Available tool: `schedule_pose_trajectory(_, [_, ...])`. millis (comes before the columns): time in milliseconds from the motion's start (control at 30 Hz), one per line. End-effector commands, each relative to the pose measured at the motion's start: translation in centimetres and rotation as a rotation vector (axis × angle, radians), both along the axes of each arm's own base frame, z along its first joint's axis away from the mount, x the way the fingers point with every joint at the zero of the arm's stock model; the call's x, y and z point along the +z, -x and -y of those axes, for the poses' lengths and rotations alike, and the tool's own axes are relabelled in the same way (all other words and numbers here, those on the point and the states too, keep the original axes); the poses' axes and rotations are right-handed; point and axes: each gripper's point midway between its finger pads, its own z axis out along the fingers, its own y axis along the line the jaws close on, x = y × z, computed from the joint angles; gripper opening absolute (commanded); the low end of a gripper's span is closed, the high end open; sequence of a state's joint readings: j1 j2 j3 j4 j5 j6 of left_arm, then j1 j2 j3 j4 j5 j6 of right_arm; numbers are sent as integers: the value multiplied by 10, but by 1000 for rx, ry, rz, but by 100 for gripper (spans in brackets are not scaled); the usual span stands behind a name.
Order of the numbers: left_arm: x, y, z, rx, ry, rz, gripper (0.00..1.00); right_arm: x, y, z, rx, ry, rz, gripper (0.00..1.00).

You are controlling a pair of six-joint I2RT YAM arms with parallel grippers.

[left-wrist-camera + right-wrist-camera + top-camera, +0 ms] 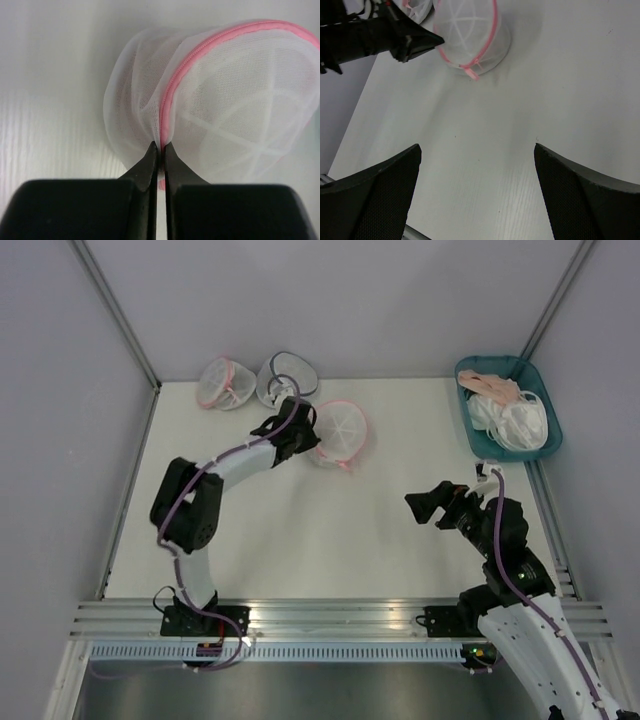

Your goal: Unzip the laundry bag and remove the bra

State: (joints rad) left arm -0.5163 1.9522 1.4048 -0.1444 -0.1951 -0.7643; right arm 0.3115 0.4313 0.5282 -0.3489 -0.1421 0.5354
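Note:
The laundry bag (340, 430) is a rounded white mesh pouch with a pink zipper rim (200, 50), lying at the middle back of the table. At its left edge, my left gripper (313, 438) is shut on the pink rim and the mesh beside it; the left wrist view shows the fingertips (152, 150) pinching the seam. The right wrist view shows the bag (475, 30) with a pink tab (472, 74) sticking out at its near side. My right gripper (432, 506) hovers open over bare table to the right of the bag, holding nothing. The bra is hidden; only white ribs show through the mesh.
Two more mesh pouches lie at the back left, one pink-rimmed (222, 382) and one dark-trimmed (287, 376). A teal tray (478, 435) at the back right holds pale pink fabric (490, 387) and white mesh items (515, 420). Walls close in the table's back and sides.

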Motion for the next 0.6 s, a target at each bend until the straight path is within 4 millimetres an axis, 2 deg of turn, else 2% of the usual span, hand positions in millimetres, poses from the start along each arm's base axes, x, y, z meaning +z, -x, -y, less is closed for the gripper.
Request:
schedule_pose_trajectory(0, [68,28,-4,-2,214,139,2,-5,-9,-7,1,-62,4,98])
schedule_pose_trajectory(33, [70,39,-4,-17,236,129,2,-1,-6,-21,70,-103,18,98])
schedule_pose_trajectory(67, [58,54,-8,-10,256,89,2,-4,-7,-27,101,-119,6,98])
schedule_pose_trajectory(100, [75,66,-9,-22,301,114,2,-9,-6,-33,129,-138,-7,98])
schedule_pose_trajectory(133, [76,77,-5,-55,338,103,2,-6,-6,-44,190,-172,-6,98])
schedule_pose_trajectory(167, [67,88,-9,-50,362,89,2,-9,-7,-48,204,-183,-17,98])
schedule_pose_trajectory(200, [68,98,-8,-69,391,81,2,-11,-7,-52,225,-186,-18,97])
schedule_pose_trajectory(233, [79,109,-8,-90,426,93,2,-13,-10,-54,235,-184,-18,96])
schedule_pose_trajectory(267, [68,120,-12,-90,429,67,2,-16,-11,-54,236,-162,-9,96])
schedule_pose_trajectory(333, [75,135,-13,-110,467,65,2,-19,-11,-60,251,-133,-9,96])
schedule_pose_trajectory(433, [64,154,-14,-133,492,14,2,-20,-11,-71,272,-127,-5,95])
schedule_pose_trajectory(467, [61,161,-14,-131,516,-5,2,-27,-12,-76,285,-118,-30,95])
schedule_pose_trajectory(533, [62,168,-9,-162,552,-28,2,-29,-10,-89,330,-108,-40,95])
schedule_pose_trajectory(567, [59,172,-7,-162,575,-51,2,-40,-11,-95,347,-87,-74,93])
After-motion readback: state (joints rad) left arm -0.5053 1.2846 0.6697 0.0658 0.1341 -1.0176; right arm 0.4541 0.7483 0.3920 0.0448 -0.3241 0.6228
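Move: The left gripper already pinches the pink-rimmed laundry bag by its zipper edge; the bag's middle is about 3 cm ahead, 6 cm right and 3 cm below it. Its destination, the clear middle of the table, is some 18 cm back, 4 cm right and 8 cm below. Beyond, the blue-rimmed bag stands about 17 cm ahead and 6 cm left. From the right gripper, the held bag's zipper pull is roughly 20 cm ahead, 16 cm left and 14 cm lower. Keep the left gripper shut on the zipper edge and draw the laundry bag back some 16 cm, away from the blue-rimmed bag, rising a few centimetres first and rolling the hand's left side down about 25 degrees. Meanwhile bring the open right gripper left about 8 cm and down 5 cm towards the zipper pull, swinging it counter-clockwise without touching the bag. ##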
